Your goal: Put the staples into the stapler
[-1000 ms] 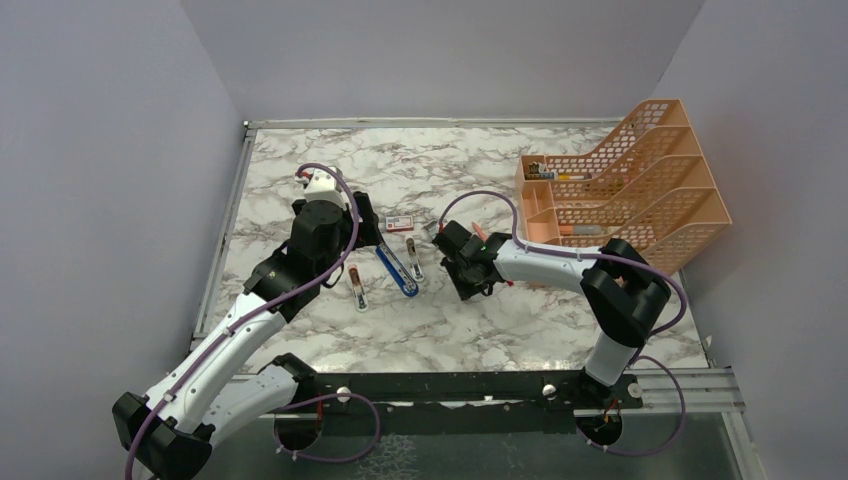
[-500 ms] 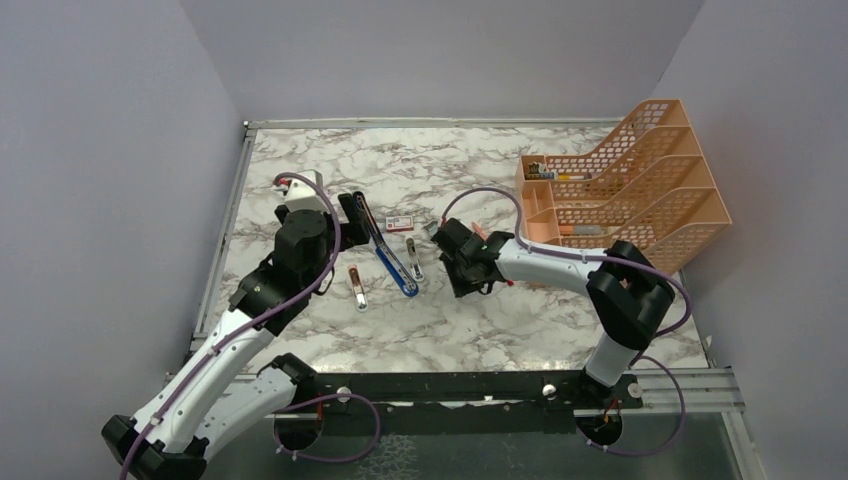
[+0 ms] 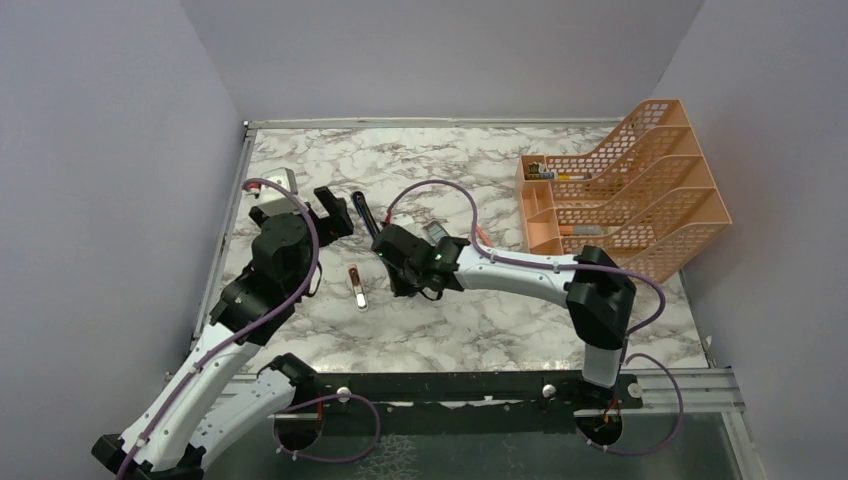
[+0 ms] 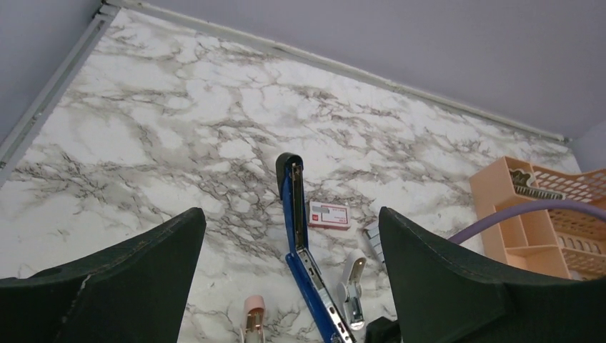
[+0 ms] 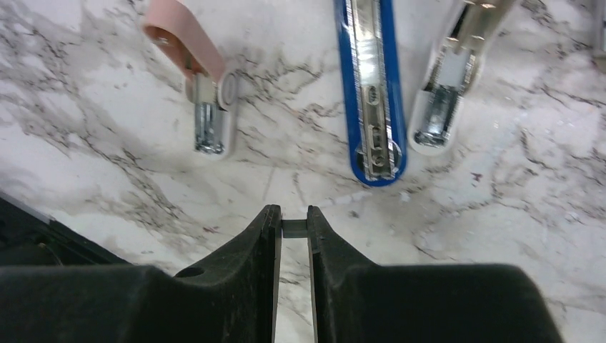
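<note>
The blue stapler (image 4: 300,243) lies opened out on the marble table, its silver channel (image 5: 369,86) facing up. In the top view only its far half (image 3: 365,215) shows past my right arm. My right gripper (image 5: 294,228) is shut on a short grey strip of staples (image 5: 294,229), just short of the stapler's near end (image 5: 374,161). From above, that gripper (image 3: 412,288) hangs over the stapler. My left gripper (image 4: 291,214) is open and empty, raised to the left of the stapler's far end (image 3: 335,212). The red-and-white staples box (image 4: 329,215) and its grey tray (image 4: 373,239) lie right of the stapler.
A small pink stapler (image 5: 196,86) lies left of the blue one, and it shows from above (image 3: 356,285). A white one (image 5: 450,78) lies to its right. An orange tiered desk organiser (image 3: 625,190) stands at the back right. The table's left rail (image 3: 232,215) runs beside my left arm.
My right gripper has swung left from beside the organiser to the stapler's near end. My left gripper has drawn back to the left, leaving the stapler folded open.
</note>
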Robot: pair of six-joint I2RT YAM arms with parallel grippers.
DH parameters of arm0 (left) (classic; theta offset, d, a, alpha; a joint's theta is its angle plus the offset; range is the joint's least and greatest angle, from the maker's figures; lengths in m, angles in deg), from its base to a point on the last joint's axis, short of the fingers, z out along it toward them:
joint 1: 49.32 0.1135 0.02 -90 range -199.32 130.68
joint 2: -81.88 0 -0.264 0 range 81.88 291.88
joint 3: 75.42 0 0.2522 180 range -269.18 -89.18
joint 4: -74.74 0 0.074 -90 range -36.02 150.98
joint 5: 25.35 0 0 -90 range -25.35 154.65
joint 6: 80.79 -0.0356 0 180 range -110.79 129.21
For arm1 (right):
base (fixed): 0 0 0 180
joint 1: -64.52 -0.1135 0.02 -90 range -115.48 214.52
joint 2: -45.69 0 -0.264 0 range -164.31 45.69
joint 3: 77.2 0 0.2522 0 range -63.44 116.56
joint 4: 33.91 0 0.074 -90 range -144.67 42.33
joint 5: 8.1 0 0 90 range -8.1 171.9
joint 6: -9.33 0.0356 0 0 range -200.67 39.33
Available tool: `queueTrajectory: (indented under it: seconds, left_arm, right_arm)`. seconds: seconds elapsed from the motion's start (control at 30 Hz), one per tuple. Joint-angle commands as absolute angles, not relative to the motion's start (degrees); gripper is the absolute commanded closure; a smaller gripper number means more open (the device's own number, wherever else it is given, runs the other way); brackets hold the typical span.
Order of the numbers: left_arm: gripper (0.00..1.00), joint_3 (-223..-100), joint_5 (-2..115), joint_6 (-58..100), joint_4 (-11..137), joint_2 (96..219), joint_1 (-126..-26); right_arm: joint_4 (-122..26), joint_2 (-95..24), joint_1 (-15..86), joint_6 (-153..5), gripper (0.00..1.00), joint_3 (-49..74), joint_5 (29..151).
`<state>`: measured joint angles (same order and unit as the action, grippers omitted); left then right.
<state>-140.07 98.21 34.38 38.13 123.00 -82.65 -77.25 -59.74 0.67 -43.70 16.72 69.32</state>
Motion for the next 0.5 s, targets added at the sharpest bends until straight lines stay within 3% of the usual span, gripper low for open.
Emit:
queueTrajectory:
  seconds: [0.0,0.27,0.47]
  left_arm:
    - [0.08,-145.5,103.8,31.2,38.3,121.1,-82.4]
    - [0.09,-146.3,118.4,31.3,35.6,120.1,-82.4]
    - [0.09,-145.6,121.2,31.9,34.3,119.0,-82.3]
  right_arm:
    - [-77.6,-64.9,-2.0,-40.1,0.76,23.1,63.8]
    - [-77.2,-72.9,-5.1,-37.1,0.76,32.2,60.5]
    - [-77.4,-77.5,-6.3,-36.7,0.76,37.1,58.5]
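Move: The right hand, holding what looks like a small strip of staples, has the open pink stapler about 9 cm to its left, 3 cm farther out and 7 cm below. At that same lower level, the open blue stapler's middle is roughly 13 cm ahead and 4 cm left of the hand, and the small white stapler some 10 cm ahead and 3 cm right. From the left hand, the pink stapler is nearly straight below, about 28 cm down, 2 cm back and 1 cm right. The right hand keeps its narrow pinch on the grey strip and carries it about 8 cm to the left, past the near end of the blue stapler to the pink stapler's open magazine, sinking only about 1 cm and barely turning, still clear above the table. The left hand, empty and wide open, draws away to the left and up, some 6 cm across and 5 cm higher and slightly back, turning about 15 degrees counter-clockwise. ##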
